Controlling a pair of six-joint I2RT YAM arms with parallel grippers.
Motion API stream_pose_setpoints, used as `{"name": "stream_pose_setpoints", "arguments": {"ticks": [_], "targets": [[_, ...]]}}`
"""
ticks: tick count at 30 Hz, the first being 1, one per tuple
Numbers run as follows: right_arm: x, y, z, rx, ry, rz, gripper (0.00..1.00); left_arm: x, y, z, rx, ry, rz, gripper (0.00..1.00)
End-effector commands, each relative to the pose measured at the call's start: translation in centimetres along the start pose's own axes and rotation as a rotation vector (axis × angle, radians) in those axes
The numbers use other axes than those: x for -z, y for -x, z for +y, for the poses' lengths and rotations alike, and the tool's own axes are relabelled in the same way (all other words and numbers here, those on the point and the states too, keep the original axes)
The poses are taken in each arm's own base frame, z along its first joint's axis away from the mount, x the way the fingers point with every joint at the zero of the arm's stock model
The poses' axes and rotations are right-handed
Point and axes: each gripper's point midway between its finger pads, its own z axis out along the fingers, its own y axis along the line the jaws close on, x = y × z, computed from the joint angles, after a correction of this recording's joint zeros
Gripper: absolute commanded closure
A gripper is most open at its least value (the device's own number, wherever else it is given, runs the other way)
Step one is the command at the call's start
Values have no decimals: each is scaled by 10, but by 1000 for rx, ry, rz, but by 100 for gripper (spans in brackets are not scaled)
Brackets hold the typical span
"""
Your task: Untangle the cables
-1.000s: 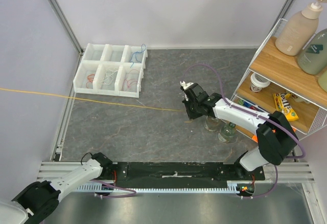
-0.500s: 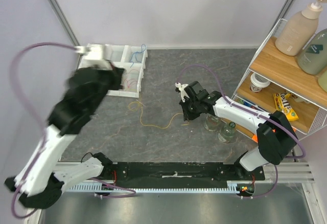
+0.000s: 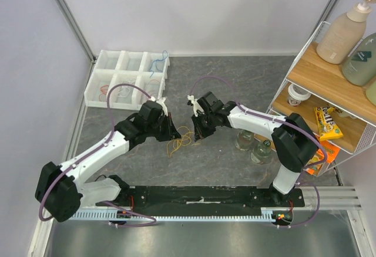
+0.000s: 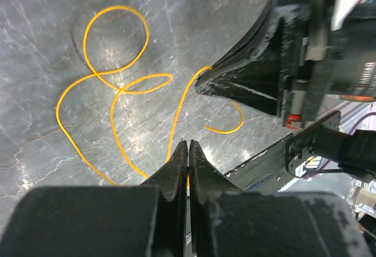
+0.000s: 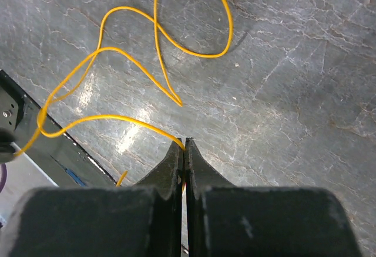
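A long thin orange-yellow cable [image 3: 179, 141] lies in slack loops on the grey table between my two grippers. My left gripper [image 3: 171, 131] is shut on one stretch of it; in the left wrist view the cable [image 4: 179, 113] runs straight into the closed tips [image 4: 188, 145]. My right gripper [image 3: 197, 130] is shut on another stretch, and in the right wrist view the strand [image 5: 106, 117] enters its closed tips [image 5: 184, 142]. The right gripper's black fingers [image 4: 252, 81] show close ahead in the left wrist view. More thin cables, blue [image 3: 157, 63] and red [image 3: 150, 95], lie in a tray.
A white compartment tray [image 3: 96, 84] sits at the back left. Two glass jars [image 3: 252, 145] stand beside the right arm. A wire shelf [image 3: 329, 101] with bottles and snacks stands at the right edge. The black base rail [image 3: 200, 197] runs along the near edge.
The left arm swung in from the far left to the table's middle. The cable, stretched taut a second ago, now lies slack in loops. The right gripper moved a little left.
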Motion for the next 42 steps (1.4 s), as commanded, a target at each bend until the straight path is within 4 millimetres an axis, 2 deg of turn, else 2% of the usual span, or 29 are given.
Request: {"name": "stream_pose_setpoints", "arguments": {"ticks": [1, 4, 6, 8, 11, 12, 14, 16, 19, 22, 26, 29, 33, 39, 42], "targets": [[1, 18, 5, -26, 4, -25, 100, -21, -9, -1, 57, -33, 40, 98], [-5, 23, -4, -28, -48, -23, 97, -30, -13, 22, 39, 68, 52, 98], [-13, 22, -15, -30, -88, 12, 96, -30, -13, 29, 21, 112, 61, 95], [-20, 25, -20, -27, -113, 47, 95, -28, -10, 28, -2, 123, 69, 85], [-26, 31, -24, -14, -135, 78, 89, -24, -7, 29, -32, 135, 76, 53], [-27, 35, -25, -8, -141, 80, 86, -23, -7, 29, -41, 138, 79, 40], [-24, 39, -28, -4, -161, 88, 73, -22, -5, 32, -51, 164, 73, 23], [-17, 42, -36, -13, -174, 91, 64, -20, 0, 34, -60, 180, 60, 15], [-2, 39, -42, -24, -169, 83, 55, -22, 2, 32, -81, 172, 63, 11], [21, 41, -38, -2, -149, 44, 45, -31, -2, 34, -117, 168, 105, 5], [52, 44, -37, -3, -161, -22, 34, -46, 1, 37, -179, 180, 145, 7], [73, 47, -44, -30, -203, -57, 32, -60, 6, 41, -228, 194, 165, 11], [94, 45, -46, -7, -234, -79, 32, -71, 6, 42, -297, 191, 221, 4], [103, 35, -43, -6, -222, -116, 31, -83, 1, 50, -420, 176, 300, 2], [104, 32, -45, -12, -223, -120, 31, -90, -5, 49, -483, 149, 340, 5]]}}
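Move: Both closed grippers hold the yellow cable, whose slack loops lie on the table between them. From the left hand the loops are about 4 cm ahead, 2 cm right and 11 cm below; from the right hand, roughly 2 cm ahead, 6 cm left and 4 cm below. The near bottle stands some 17 cm right of the right hand, level with it. The white bin is about 27 cm ahead of the left hand and 20 cm to its left. Lower the left gripper about 5 cm and open it wide to let go of the cable, then sink again while edging forward over the loops, left side rolling up some 20 degrees and turning clockwise. Meanwhile ease the right gripper forward and slightly down, opening to release its end, then draw it off right and up, away from the loops, drifting back slightly at the end. ##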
